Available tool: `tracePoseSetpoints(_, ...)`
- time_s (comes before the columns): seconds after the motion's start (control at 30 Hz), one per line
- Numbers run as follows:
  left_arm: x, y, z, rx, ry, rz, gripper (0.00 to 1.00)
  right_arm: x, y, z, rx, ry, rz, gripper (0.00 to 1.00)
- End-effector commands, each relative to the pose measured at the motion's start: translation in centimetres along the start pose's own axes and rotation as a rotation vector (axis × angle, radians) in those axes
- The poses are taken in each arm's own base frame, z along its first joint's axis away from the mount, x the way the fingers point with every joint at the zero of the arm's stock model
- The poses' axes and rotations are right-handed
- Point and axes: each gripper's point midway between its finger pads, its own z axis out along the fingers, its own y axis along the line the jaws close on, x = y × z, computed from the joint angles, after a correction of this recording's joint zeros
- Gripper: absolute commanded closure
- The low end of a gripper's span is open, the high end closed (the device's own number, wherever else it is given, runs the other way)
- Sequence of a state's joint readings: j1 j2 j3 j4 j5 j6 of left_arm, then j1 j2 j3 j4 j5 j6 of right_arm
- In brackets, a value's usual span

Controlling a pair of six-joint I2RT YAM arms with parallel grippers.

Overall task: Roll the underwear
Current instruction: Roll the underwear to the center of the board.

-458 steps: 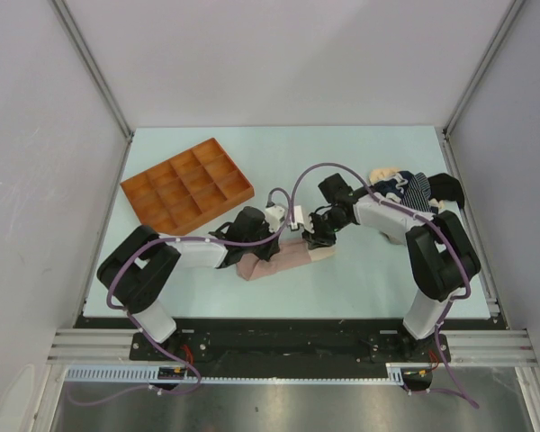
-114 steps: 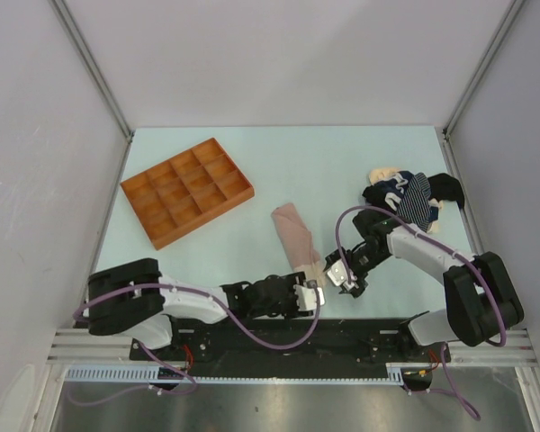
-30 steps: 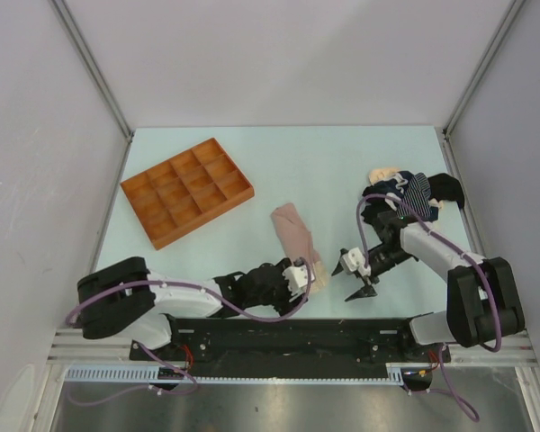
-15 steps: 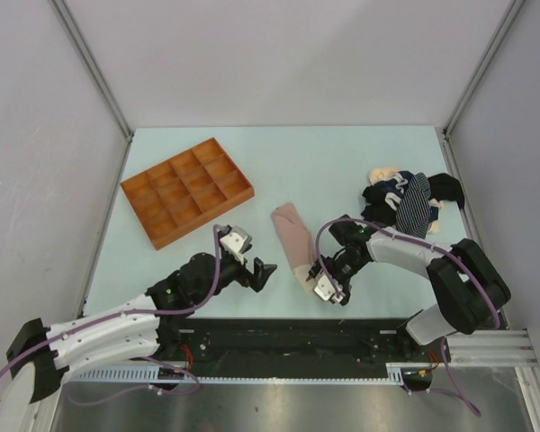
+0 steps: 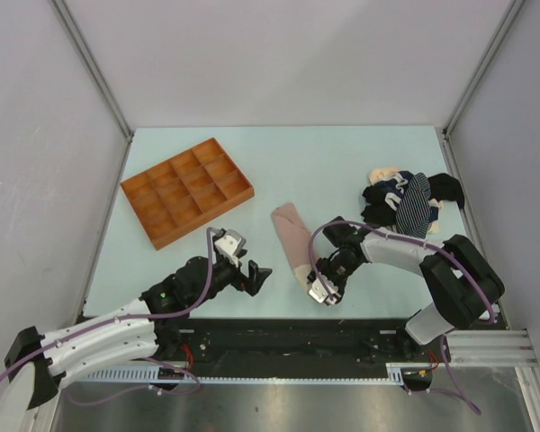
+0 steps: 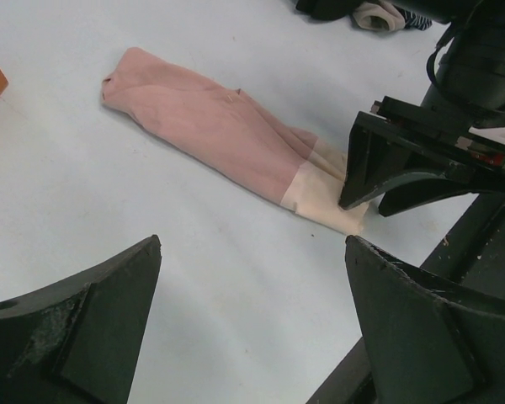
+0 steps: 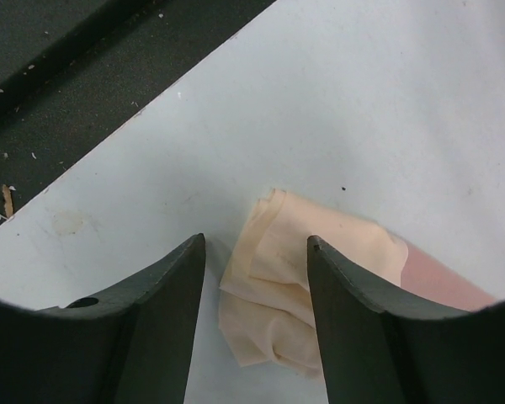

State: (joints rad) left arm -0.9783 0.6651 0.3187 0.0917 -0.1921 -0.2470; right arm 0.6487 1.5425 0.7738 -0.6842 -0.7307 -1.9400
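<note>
A pale pink-beige underwear (image 5: 292, 236) lies folded into a narrow strip mid-table, its cream end towards the front. It also shows in the left wrist view (image 6: 223, 135). My right gripper (image 5: 319, 288) is open and low at that cream end (image 7: 307, 252), with one finger on each side of the cloth and neither closed on it. My left gripper (image 5: 255, 274) is open and empty, a short way left of the strip (image 6: 252, 252). A pile of further underwear (image 5: 405, 198), navy striped, black and cream, lies at the back right.
An orange compartmented tray (image 5: 187, 191) stands at the back left. The table's black front edge (image 7: 67, 67) runs close behind my right gripper. The right arm's purple cable loops above the garment's near end.
My left arm has swung away from the garment's near end to its left and opened. My right gripper has moved left and down onto the cream end. The garment has not moved.
</note>
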Motion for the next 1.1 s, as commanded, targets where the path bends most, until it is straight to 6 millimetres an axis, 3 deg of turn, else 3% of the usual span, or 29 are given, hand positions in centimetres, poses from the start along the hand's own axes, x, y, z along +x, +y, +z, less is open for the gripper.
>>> tracePoseSetpoints(0.0,-0.6,-0.8,0.1,0.034,0.000,-0.020,0.05,3.2,1.6,-0.2,-0.066,0.140,0.035,0.44)
tracePoseSetpoints(0.43,-0.8,-1.8,0.0,0.100,-0.025,-0.007,0.06,5.7,2.5,-0.1,-0.095,0.239,0.084,0.52)
tracePoseSetpoints(0.77,-1.2,-2.2,-0.2,0.128,-0.040,-0.003,0.06,7.1,3.4,0.6,-0.150,0.327,0.100,0.72)
tracePoseSetpoints(0.93,-0.9,-2.8,-0.3,0.165,-0.045,0.006,0.06,6.6,3.8,0.6,-0.170,0.329,0.112,0.83)
tracePoseSetpoints(1.07,-0.9,-4.2,-0.2,0.253,-0.072,0.034,0.07,5.0,3.3,0.3,-0.174,0.271,0.143,0.87)
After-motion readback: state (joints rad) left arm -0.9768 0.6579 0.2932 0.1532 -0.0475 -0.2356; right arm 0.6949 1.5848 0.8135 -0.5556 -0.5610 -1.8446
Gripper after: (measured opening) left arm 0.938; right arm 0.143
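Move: The cream waistband at the underwear's near end lies just ahead of the right hand, its middle about 3 cm forward, 1 cm left and 1 cm below. The pink part runs on beyond, its middle some 13 cm ahead of the right hand and 6 cm left, also 1 cm below. From the raised left hand the waistband is roughly 12 cm to the right, 2 cm ahead and 14 cm down. Keep the right gripper low and slide it forward, slowly at first, about 4 cm into the waistband, edging slightly left near the end while it tips some 10 degrees. Close its half-open fingers almost shut on the way, pinching the cream fabric between the tips. Let the empty, open left hand ease a couple of centimetres back and right. ##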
